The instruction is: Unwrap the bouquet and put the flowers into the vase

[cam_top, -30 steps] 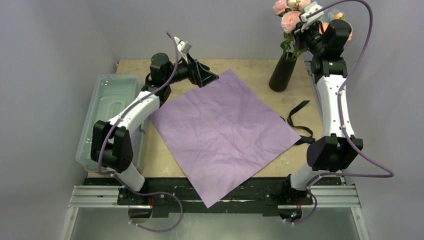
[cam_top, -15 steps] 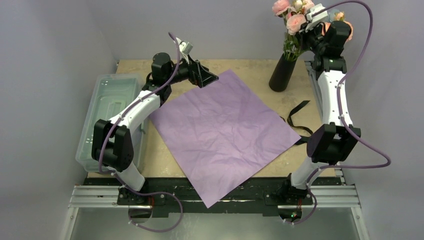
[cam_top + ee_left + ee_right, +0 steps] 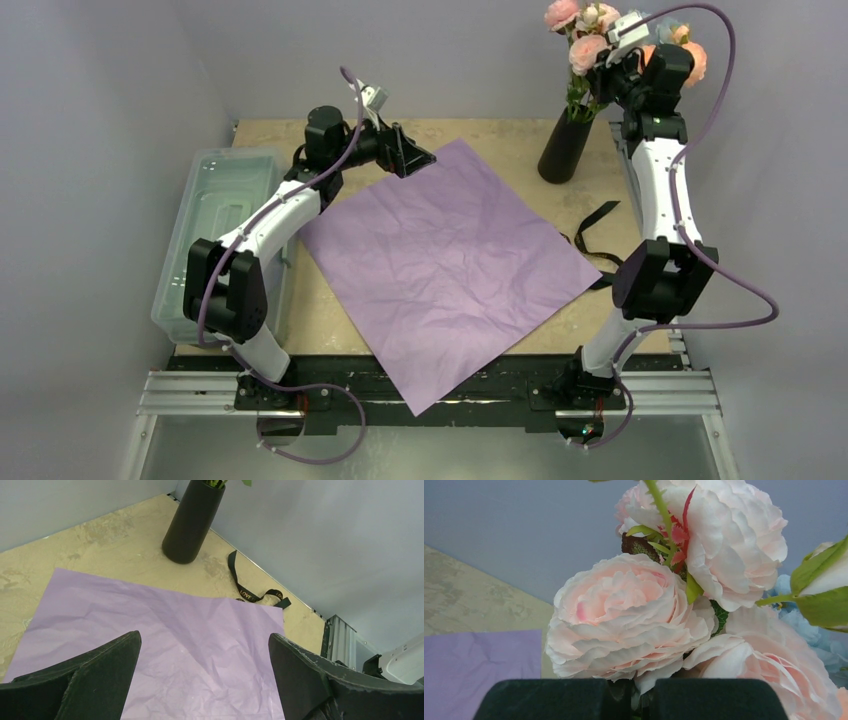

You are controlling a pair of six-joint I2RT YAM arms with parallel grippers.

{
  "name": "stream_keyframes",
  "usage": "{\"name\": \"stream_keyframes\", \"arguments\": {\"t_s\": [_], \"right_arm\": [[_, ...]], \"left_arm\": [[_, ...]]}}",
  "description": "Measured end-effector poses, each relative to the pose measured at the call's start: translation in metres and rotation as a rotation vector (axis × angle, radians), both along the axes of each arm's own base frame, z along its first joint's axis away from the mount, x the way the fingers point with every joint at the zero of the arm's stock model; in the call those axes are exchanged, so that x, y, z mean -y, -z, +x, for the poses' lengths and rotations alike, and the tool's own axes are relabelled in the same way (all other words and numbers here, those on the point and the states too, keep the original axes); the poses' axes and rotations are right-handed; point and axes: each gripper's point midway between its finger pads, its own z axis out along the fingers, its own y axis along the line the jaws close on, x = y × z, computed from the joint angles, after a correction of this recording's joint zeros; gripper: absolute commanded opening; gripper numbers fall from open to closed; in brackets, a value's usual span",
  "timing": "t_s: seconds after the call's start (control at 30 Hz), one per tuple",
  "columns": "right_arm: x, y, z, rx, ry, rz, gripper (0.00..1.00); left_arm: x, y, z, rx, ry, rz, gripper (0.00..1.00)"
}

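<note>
The black vase (image 3: 565, 148) stands at the table's back right, also seen in the left wrist view (image 3: 192, 522). Green stems run down into its mouth, and the pink and peach flowers (image 3: 585, 50) spread above it. My right gripper (image 3: 605, 68) is high over the vase, shut on the flowers just under the heads. In the right wrist view big pale pink flowers (image 3: 624, 610) fill the frame above that gripper (image 3: 642, 697). My left gripper (image 3: 420, 158) hangs open over the back corner of the flat lilac wrapping paper (image 3: 445, 260), holding nothing (image 3: 205, 640).
The black gold-lettered ribbon (image 3: 600, 235) lies loose on the table right of the paper, also visible from the left wrist (image 3: 255, 595). A clear plastic bin (image 3: 205, 220) stands along the left edge. The paper overhangs the near edge between the arm bases.
The right arm has moved down and sideways slightly, and the flower heads it holds have shifted a little above the vase. The left arm has stayed still.
</note>
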Motion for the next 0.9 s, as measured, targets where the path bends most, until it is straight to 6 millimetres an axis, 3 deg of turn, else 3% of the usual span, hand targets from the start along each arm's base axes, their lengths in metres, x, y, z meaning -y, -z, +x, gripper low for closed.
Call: {"name": "stream_keyframes", "arguments": {"t_s": [0.17,0.4,0.6,0.9], "right_arm": [[0.001,0.006,0.000,-0.017,0.007,0.009,0.35],[0.000,0.015,-0.001,-0.045,0.008,0.025,0.55],[-0.001,0.018,-0.008,-0.062,0.009,0.037,0.64],[-0.007,0.005,-0.035,-0.053,0.004,0.039,0.70]], "left_arm": [[-0.003,0.007,0.004,-0.016,-0.024,0.028,1.00],[-0.005,0.012,0.009,-0.026,-0.046,0.052,1.00],[-0.006,0.018,0.011,-0.043,-0.057,0.067,1.00],[-0.008,0.023,0.012,-0.046,-0.066,0.085,1.00]]}}
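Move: The right hand still pinches the stem of the pink roses, with the black vase almost straight under it: the vase's middle is some 27 cm down, about 2 cm ahead and 2 cm to the left. The black ribbon lies on the table roughly 19 cm back and 4 cm right of this hand, the purple wrapping sheet about 27 cm back and 28 cm left. From the empty left hand the vase stands around 14 cm ahead, 31 cm to the right and 19 cm lower. Over the vase, the right fingers let go of the rose stem, spreading from shut to about two thirds open while the hand sinks roughly 2 cm straight down, then it draws straight back towards the base by about 3.5 cm, rising a little over 1 cm and keeping nearly the same tilt. The open, empty left hand meanwhile eases down some 2 cm and slightly forward above the far part of the wrapping sheet. ##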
